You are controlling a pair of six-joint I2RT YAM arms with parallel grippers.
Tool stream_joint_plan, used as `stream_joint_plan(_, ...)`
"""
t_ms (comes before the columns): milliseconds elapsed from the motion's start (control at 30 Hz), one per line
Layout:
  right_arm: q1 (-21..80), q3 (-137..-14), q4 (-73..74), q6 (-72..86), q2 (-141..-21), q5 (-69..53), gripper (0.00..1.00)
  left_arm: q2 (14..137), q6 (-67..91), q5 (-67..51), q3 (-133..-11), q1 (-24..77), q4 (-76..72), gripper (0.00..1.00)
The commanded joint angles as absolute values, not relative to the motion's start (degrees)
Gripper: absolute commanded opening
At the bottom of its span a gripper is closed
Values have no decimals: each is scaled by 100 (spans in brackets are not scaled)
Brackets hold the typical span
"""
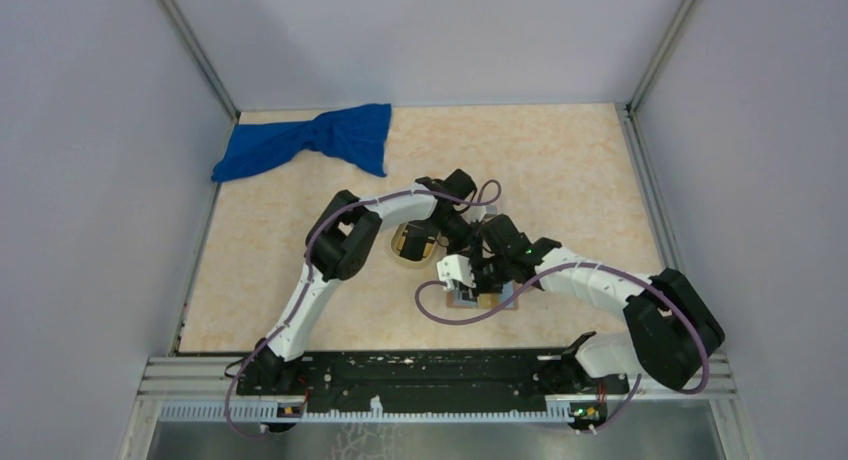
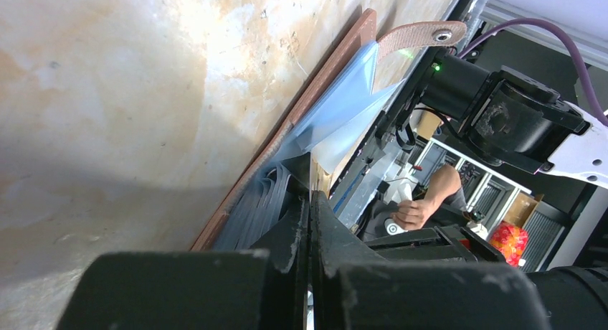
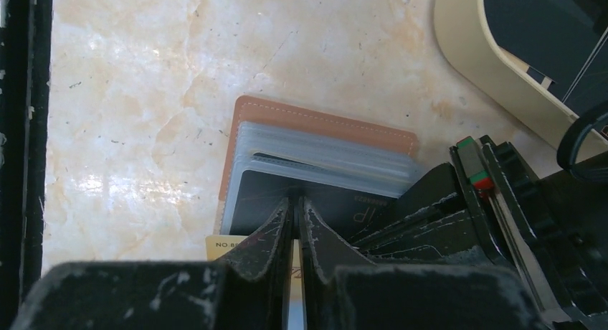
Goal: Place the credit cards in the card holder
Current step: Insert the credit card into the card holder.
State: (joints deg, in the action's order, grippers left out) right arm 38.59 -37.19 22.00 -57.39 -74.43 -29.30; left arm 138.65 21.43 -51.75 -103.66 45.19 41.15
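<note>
The card holder point(image 3: 323, 125) lies open on the table, brown outside with clear blue-grey sleeves; in the top view it sits low in the middle point(image 1: 497, 302), under both wrists. A black credit card point(image 3: 323, 201) sits partly in its front sleeve. My right gripper point(image 3: 295, 199) is shut, its tips against that card's near edge. My left gripper point(image 2: 310, 195) is shut too, its tips resting on the sleeves point(image 2: 251, 208). I cannot tell if they pinch one. The left fingers point(image 3: 430, 201) show beside the card. The holder's snap strap point(image 2: 423, 34) sticks up.
A yellow card point(image 3: 215, 245) lies across the middle of the open holder. The oval tan tray point(image 3: 466, 57) stands close to the right with a dark flat thing point(image 3: 545, 29) inside; from above it is left of the wrists point(image 1: 400, 252). A blue cloth point(image 1: 310, 145) lies far left.
</note>
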Motion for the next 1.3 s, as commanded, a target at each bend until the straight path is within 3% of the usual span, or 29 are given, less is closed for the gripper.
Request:
stream_joint_plan(0,4021,-3769,2031,-5707,-7535,-2646,7,14392,1722,-3790,-9971,4578,4272,3)
stream_joint_plan(467,4017,-3665,2582,-5910,-7548,-1797,6,14387,1670,-3712,-9949,4572,4291,17)
stream_joint_plan(833,4010,-3721,2724,-5840,-7611,-2092,6,14451,1652,-3769,-10021,4562,4331,12)
stream_joint_plan(1267,3797,-3701,2874,-5766,-7601,-1637,6,14386,1633,-3626,-10058,4530,4406,28)
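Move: The gold card's middle is level fore-and-aft with the right fingertips, about 3 cm right and 1 cm below. The clear pocket on the holder's right side is about 1 cm ahead, 6 cm right and 2 cm below. The black card is 1 cm ahead, 1 cm left and 2 cm below; the tray is about 11 cm ahead and 14 cm left. From the left fingertips, the gold card is roughly 2 cm back and 3 cm right, at about their height. Shut right fingertips edge 2 cm right, also forward and down, against the gold card; left fingers part. ##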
